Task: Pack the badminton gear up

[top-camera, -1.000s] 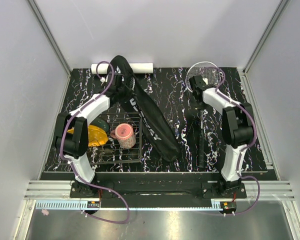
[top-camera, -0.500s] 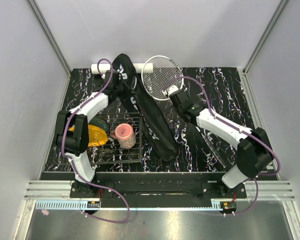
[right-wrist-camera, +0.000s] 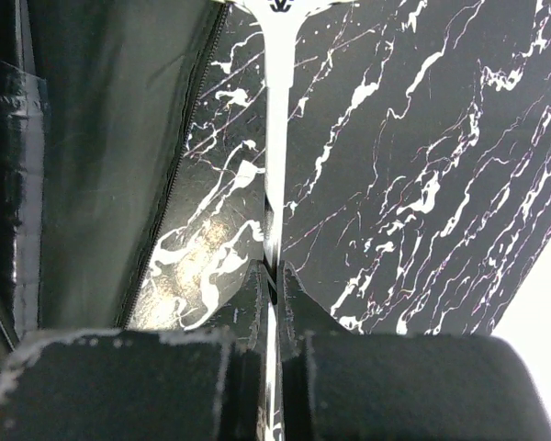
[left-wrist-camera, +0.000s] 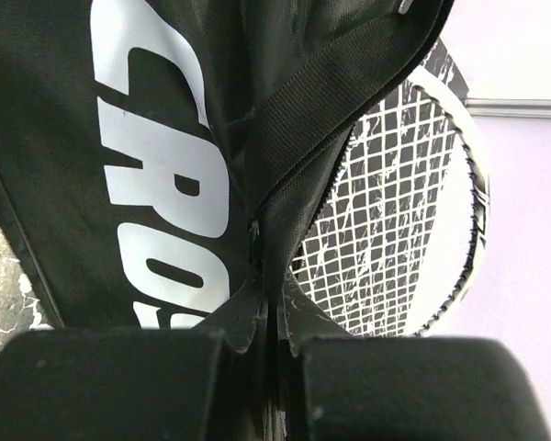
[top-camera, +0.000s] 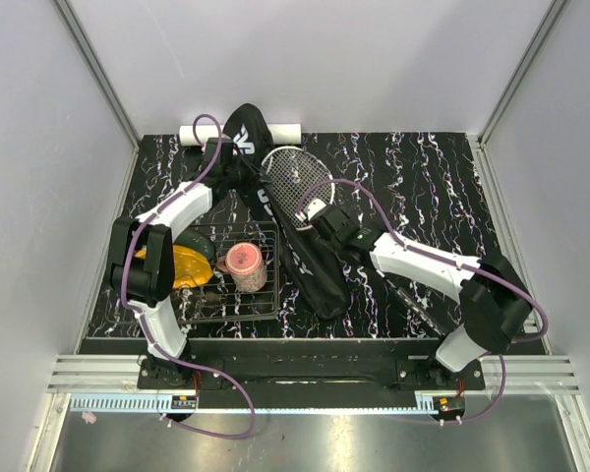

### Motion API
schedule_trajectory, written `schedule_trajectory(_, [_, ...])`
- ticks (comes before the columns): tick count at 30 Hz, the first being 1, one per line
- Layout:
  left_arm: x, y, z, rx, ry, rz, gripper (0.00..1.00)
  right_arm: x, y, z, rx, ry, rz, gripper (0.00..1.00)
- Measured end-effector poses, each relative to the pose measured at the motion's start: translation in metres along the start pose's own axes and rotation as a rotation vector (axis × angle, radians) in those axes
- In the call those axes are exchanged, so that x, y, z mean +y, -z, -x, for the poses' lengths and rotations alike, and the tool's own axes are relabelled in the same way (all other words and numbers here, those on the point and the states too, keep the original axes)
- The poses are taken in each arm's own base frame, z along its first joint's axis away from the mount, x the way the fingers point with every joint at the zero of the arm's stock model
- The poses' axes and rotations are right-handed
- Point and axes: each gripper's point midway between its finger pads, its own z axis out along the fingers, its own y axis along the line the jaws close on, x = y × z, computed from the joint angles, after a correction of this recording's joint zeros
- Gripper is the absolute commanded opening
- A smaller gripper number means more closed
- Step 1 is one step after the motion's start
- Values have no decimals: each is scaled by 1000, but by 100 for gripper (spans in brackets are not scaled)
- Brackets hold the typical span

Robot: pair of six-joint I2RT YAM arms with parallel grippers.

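Note:
The long black bag (top-camera: 300,251) lies diagonally across the mat, its far end lifted. My left gripper (top-camera: 226,162) is shut on the fabric edge by the bag's zipper (left-wrist-camera: 253,241), pinched between the jaws of the left gripper (left-wrist-camera: 268,312). A white-strung racket (top-camera: 295,182) lies with its head at the bag's raised mouth, seen behind the flap as the racket head (left-wrist-camera: 413,211). My right gripper (top-camera: 315,211) is shut on its thin shaft (right-wrist-camera: 275,138), held at the right gripper (right-wrist-camera: 272,276). The white tube (top-camera: 285,131) lies behind the bag at the back edge.
A wire basket (top-camera: 202,307) at the front left holds a pink cup (top-camera: 244,265). A yellow-black object (top-camera: 187,265) sits beside it. The marbled black mat (top-camera: 442,187) is bounded by grey walls on three sides. The bag's side (right-wrist-camera: 101,165) fills the right wrist view's left.
My right arm swung the racket from the far right corner leftward and nearer, bringing its head to the bag's mouth. The left gripper stayed shut on the bag.

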Motion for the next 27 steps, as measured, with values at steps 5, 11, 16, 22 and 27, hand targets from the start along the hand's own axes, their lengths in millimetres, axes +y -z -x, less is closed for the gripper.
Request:
schedule_trajectory(5, [-10, -1, -5, 23, -12, -64, 0, 5, -8, 10, -1, 1, 2, 0])
schedule_trajectory(11, [-32, -1, -13, 31, -43, -147, 0, 13, -18, 32, -39, -35, 28, 0])
schedule_trajectory(16, [-42, -1, -28, 67, -35, -204, 0, 18, -21, 64, -116, -108, 60, 0])
schedule_trajectory(22, [-39, -2, -48, 124, -31, -219, 0, 21, -21, 95, -208, -195, 101, 0])
schedule_trajectory(27, [-38, -2, -54, 141, 8, -243, 0, 9, -32, 109, -257, -337, 106, 0])
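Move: The right hand already holds the racket by its shaft; the bag's long opening lies about 9 cm to its left, 6 cm ahead and slightly below. The racket head is some 16 cm ahead and 9 cm left, the pink cup about 20 cm left and 4 cm back. From the left hand, already pinching the bag's edge, the opening is roughly 8 cm right and 10 cm back, the racket head 9 cm right. Right hand feeds the racket about 10 cm left and forward into the bag the left hand pulls rightward. ##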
